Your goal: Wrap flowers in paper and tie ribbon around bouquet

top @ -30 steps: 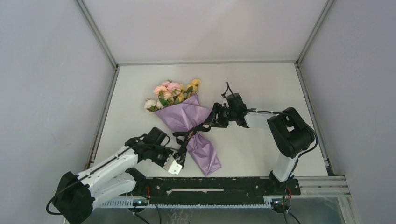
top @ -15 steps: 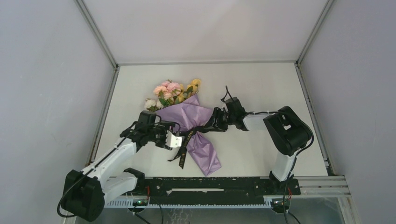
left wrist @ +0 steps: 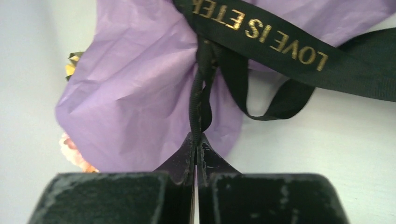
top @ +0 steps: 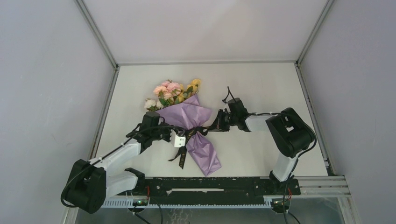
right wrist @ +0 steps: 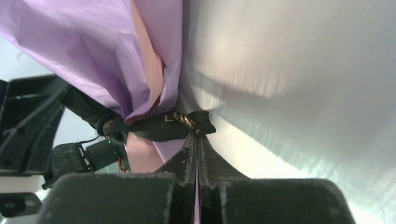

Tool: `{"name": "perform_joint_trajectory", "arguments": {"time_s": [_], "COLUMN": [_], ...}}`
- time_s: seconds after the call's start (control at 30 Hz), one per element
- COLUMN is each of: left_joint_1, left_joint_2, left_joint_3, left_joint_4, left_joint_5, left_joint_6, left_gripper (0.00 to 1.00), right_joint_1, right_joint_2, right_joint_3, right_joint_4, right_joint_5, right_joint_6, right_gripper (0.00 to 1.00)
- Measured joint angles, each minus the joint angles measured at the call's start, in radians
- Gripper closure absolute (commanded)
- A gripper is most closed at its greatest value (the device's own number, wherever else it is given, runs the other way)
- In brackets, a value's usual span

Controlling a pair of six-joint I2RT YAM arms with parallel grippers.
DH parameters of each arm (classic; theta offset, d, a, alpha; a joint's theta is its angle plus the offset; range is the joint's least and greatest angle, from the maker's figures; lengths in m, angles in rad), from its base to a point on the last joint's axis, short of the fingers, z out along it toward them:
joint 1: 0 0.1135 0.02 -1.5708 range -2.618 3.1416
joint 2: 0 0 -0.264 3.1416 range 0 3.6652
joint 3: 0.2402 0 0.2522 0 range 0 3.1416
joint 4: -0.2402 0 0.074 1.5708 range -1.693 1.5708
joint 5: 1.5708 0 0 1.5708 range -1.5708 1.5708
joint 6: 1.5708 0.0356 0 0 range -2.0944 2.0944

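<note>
The bouquet lies on the table: pink, yellow and white flowers (top: 173,92) top a lilac paper (top: 187,116) cone, cinched at its waist by the black ribbon (top: 190,134), whose tail (top: 182,157) trails toward the front. My left gripper (top: 181,134) is at the left of the waist, shut on a twisted strand of ribbon (left wrist: 201,98) at its fingertips (left wrist: 196,137). A gold-lettered band (left wrist: 261,35) crosses the paper (left wrist: 140,93). At the right of the waist, my right gripper (top: 214,127) is shut on a ribbon fold (right wrist: 173,123) just ahead of its own tips (right wrist: 196,135), beside the paper (right wrist: 140,56).
Metal rails (top: 105,116) edge the table (top: 261,84) on the left and right, with grey walls beyond. The arm base bar (top: 210,184) runs along the near edge. In the right wrist view the left arm (right wrist: 28,121) shows behind the bouquet.
My left arm swung from near the ribbon tail at the front up to the bouquet's waist and closed on a ribbon strand. The right gripper closed on the ribbon, hardly shifting.
</note>
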Motion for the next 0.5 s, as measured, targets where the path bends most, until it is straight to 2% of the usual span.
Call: {"name": "perform_joint_trajectory", "arguments": {"time_s": [0.23,0.37,0.5], "left_joint_1": [0.0,0.009,0.039], "left_joint_2": [0.009,0.079,0.18], "left_joint_3": [0.003,0.004,0.032], "left_joint_4": [0.152,0.282,0.34], "left_joint_5": [-0.007,0.006,0.043], "left_joint_6": [-0.06,-0.06,-0.042], "left_gripper": [1.0,1.0,1.0], "right_joint_1": [0.023,0.085,0.158], "right_joint_2": [-0.112,-0.175,-0.227], "right_joint_3": [-0.038,-0.08,-0.136], "right_joint_4": [-0.068,-0.132,-0.205], "right_joint_5": [0.005,0.028,0.054], "right_joint_6": [-0.09,-0.134,-0.155], "right_gripper": [1.0,1.0,1.0]}}
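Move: Both hands already hold ribbon close to the bouquet's knot. The knot is about 5 cm right of the left hand, level fore-and-aft and some 4 cm below. From the right hand it lies about 5 cm left, level fore-and-aft and at the same height. The flowers' middle is 18 cm ahead and 4 cm left of the left hand; the paper tail's middle is about 13 cm back from the right hand and 2 cm left. In opposite directions the two closed grippers draw their ribbon strands away from the knot. The right hand lifts slightly, then sweeps back about 9 cm beside the paper tail, speeding up, sinking again and turning some 15 degrees counter-clockwise; the left goes forward about 5 cm over the paper towards the flowers, first rising 3 cm and then easing down. Both keep their hold. ##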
